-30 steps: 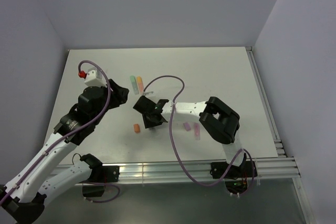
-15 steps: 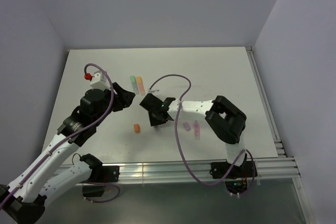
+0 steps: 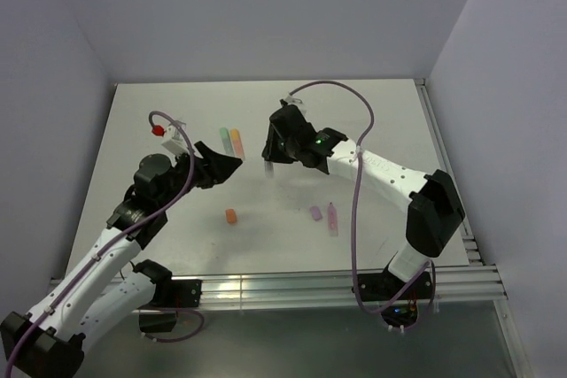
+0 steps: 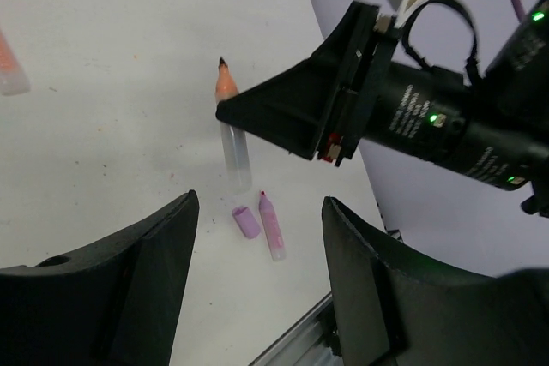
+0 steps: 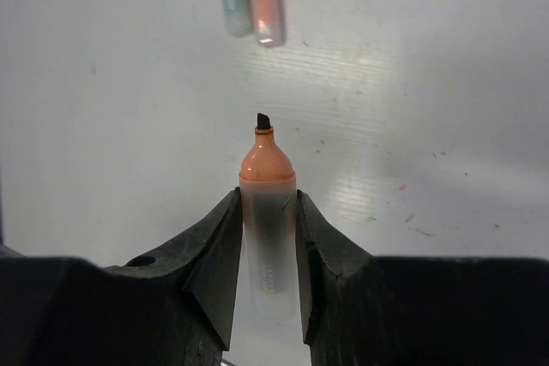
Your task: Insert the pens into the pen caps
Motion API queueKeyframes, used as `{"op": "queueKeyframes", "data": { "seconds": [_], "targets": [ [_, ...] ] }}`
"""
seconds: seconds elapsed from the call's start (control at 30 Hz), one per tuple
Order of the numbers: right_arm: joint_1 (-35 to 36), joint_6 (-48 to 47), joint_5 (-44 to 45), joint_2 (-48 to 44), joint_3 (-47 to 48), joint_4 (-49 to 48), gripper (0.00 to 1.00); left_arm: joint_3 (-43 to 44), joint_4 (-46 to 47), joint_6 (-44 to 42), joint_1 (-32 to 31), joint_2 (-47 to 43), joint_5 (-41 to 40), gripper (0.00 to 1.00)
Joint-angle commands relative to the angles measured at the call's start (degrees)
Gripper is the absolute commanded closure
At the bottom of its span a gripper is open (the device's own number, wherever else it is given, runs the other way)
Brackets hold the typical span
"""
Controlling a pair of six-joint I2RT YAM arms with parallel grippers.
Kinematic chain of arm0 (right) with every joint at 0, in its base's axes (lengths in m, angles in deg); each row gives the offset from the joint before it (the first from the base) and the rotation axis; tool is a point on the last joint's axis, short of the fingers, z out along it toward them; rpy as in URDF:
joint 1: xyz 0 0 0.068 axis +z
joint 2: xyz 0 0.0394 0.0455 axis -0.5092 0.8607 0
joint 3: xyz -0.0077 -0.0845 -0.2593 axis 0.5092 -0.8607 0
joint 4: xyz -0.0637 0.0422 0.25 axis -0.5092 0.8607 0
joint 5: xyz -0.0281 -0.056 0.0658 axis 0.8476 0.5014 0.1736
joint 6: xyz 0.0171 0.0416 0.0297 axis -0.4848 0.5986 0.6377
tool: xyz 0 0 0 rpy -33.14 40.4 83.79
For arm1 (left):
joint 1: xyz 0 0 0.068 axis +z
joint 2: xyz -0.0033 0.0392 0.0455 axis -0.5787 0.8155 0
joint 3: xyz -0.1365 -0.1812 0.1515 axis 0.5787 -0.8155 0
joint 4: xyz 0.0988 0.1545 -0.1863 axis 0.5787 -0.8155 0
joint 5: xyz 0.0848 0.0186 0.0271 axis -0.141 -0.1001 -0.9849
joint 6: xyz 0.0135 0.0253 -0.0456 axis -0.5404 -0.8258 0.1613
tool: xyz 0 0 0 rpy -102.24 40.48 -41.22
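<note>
My right gripper (image 5: 268, 199) is shut on an orange pen (image 5: 267, 163), its pale barrel clamped between the fingers and its orange tip pointing away. In the top view this gripper (image 3: 268, 158) hovers over the table's middle. My left gripper (image 3: 233, 164) stands open just to its left, with nothing between its fingers (image 4: 129, 289); its wrist view shows the held orange pen (image 4: 229, 130) in front of it. An orange pen cap (image 3: 230, 216) lies alone on the table. Near the front, a purple pen cap (image 4: 247, 222) lies next to a purple pen (image 4: 271, 225).
A green marker (image 3: 224, 137) and an orange marker (image 3: 236, 141) lie side by side behind the grippers. The metal rail (image 3: 292, 285) runs along the near edge. Grey walls close in the table on three sides.
The right gripper has closed on the orange pen, lifted it off the table and swung it toward the back. The left gripper has opened wider and shifted slightly right.
</note>
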Motion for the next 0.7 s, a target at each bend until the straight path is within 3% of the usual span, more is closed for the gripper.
{"op": "queueKeyframes", "data": {
  "seconds": [0.0, 0.67],
  "targets": [
    [0.6, 1.74, 0.56, -2.83, 3.89, -0.47, 1.0, -1.32, 9.05, 2.43, 0.26, 1.01, 5.35, 0.35],
    [4.56, 3.06, 0.3, -1.07, 13.99, 1.64, 1.0, -2.38, 12.48, 2.09, -0.09, 8.57, 7.11, 0.39]
  ]
}}
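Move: The grey pen held in the right fingers lies some 6 cm ahead of the open left hand, 10 cm to its right and 10 cm below. So from the right hand, the left gripper waiting for the pen is about 6 cm back, 10 cm left and 9 cm up. On the table roughly 16 cm below the right hand, the capped orange pen lies about 14 cm ahead and 12 cm left, and the loose orange cap 9 cm back and 13 cm left. The right hand, still pinching the grey pen near its orange collar with the nib up, lifts it about 8 cm and brings it some 4 cm left towards the left gripper, its fingers tipping up by roughly 10 degrees. The left hand comes to meet the pen, easing about 3 cm right and nearly as far down with a slight clockwise turn and slowing to a stop, its fingers staying open around the line to the pen without touching it. ##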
